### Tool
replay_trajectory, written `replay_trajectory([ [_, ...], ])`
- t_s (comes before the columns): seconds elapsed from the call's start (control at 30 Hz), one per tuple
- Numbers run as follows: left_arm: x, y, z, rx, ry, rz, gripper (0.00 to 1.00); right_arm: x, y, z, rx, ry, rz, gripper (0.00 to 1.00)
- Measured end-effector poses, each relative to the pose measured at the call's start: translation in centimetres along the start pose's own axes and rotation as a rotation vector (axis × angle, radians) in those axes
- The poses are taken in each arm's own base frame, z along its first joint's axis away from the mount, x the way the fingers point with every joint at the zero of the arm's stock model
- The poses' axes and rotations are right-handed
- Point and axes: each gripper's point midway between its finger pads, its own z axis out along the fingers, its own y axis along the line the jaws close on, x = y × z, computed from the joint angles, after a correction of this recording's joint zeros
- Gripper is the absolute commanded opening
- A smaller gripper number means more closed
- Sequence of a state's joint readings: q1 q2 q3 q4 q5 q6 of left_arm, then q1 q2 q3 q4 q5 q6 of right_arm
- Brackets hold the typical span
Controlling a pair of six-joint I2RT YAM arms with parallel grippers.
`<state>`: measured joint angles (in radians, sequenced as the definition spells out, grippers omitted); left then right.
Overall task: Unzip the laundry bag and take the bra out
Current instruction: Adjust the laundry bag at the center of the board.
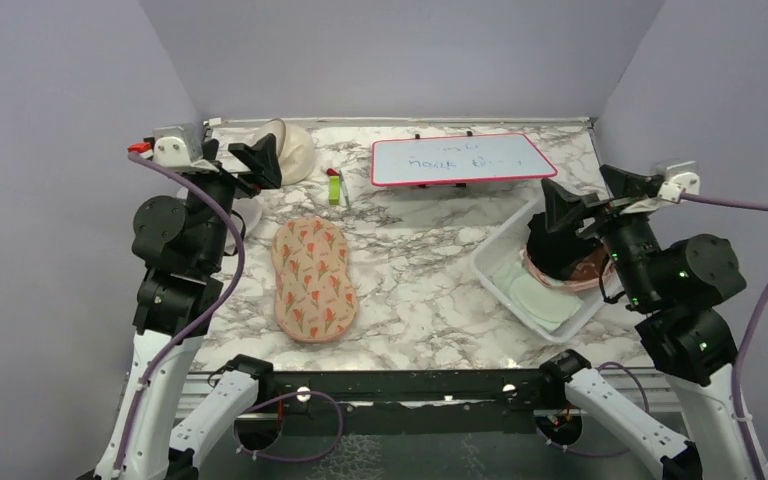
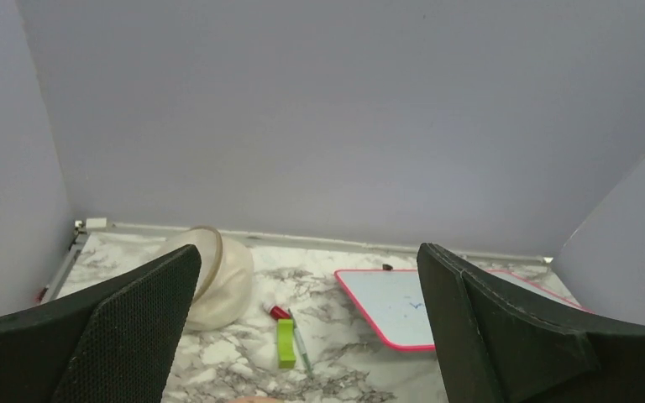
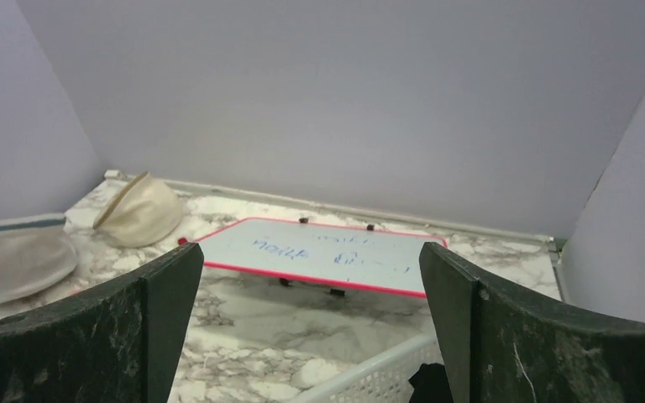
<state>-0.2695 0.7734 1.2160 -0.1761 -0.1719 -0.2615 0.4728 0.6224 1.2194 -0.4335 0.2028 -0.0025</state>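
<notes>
The laundry bag [image 1: 312,278], peach-pink with red flowers, lies flat and closed on the marble table, left of centre. The bra is hidden; no part of it shows. My left gripper [image 1: 263,162] is open and empty, raised above the table behind the bag's far end. In the left wrist view [image 2: 306,252] its jaws stand wide apart with nothing between them. My right gripper [image 1: 575,195] is open and empty, raised over the white basket at the right. In the right wrist view [image 3: 311,250] its jaws are also wide apart.
A white basket [image 1: 495,270] at the right holds a brownish-pink garment [image 1: 585,270] and a black cloth [image 3: 432,382]. A red-framed whiteboard [image 1: 460,158] lies at the back. A cream dome bag [image 1: 295,148], a green marker [image 1: 334,188] and a white mesh cylinder [image 3: 17,256] sit at the back left.
</notes>
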Motion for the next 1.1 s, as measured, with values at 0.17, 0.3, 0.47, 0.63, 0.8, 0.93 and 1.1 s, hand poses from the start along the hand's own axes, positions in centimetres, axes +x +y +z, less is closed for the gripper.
replay_trajectory([
  [0.17,4.6,0.8,0.7,-0.017,0.077,-0.009,0.99,4.6,0.9,1.3,-0.001,0.097,0.046,1.0],
  [0.3,9.5,1.4,1.0,-0.024,0.171,-0.021,0.99,8.5,2.0,2.0,-0.005,0.19,0.093,1.0],
  [0.47,15.4,1.9,0.4,-0.015,0.288,-0.043,0.99,12.1,3.8,2.2,-0.044,0.284,0.152,1.0],
  [0.63,19.9,2.1,-0.8,-0.001,0.395,-0.068,0.99,15.6,5.8,1.5,-0.104,0.37,0.202,1.0],
  [0.8,22.8,1.8,-2.1,0.023,0.489,-0.098,0.99,18.2,7.4,0.5,-0.162,0.441,0.254,1.0],
  [0.93,24.9,1.2,-3.3,0.055,0.581,-0.123,0.99,18.7,8.7,-0.1,-0.215,0.472,0.295,1.0],
  [1.1,28.6,0.8,-5.5,0.078,0.726,-0.148,0.99,19.0,9.9,-0.6,-0.267,0.508,0.332,1.0],
])
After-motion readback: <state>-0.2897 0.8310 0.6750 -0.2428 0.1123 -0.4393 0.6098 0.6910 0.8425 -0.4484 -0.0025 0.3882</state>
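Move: The laundry bag lies flat far below the left hand, about 47 cm down, roughly 5 cm to its right and 2 cm nearer the base. From that hand the green block is some 28 cm ahead and 9 cm right, and the cream pouch about 37 cm ahead and 8 cm left. The right hand has the laundry bag about 55 cm to its left, 4 cm ahead and 45 cm down, with the white basket 6 cm ahead, 13 cm right and 38 cm down. Both open hands head down for the laundry bag without reaching it. The left sinks nearly 30 cm over its far lobe, drifting right, with a short swing forward that turns back, while its wrist tips down and turns clockwise. The right drops less and slants left, away from above the basket, tipping down about 30 degrees and turning counter-clockwise; it too eases forward, then back. ##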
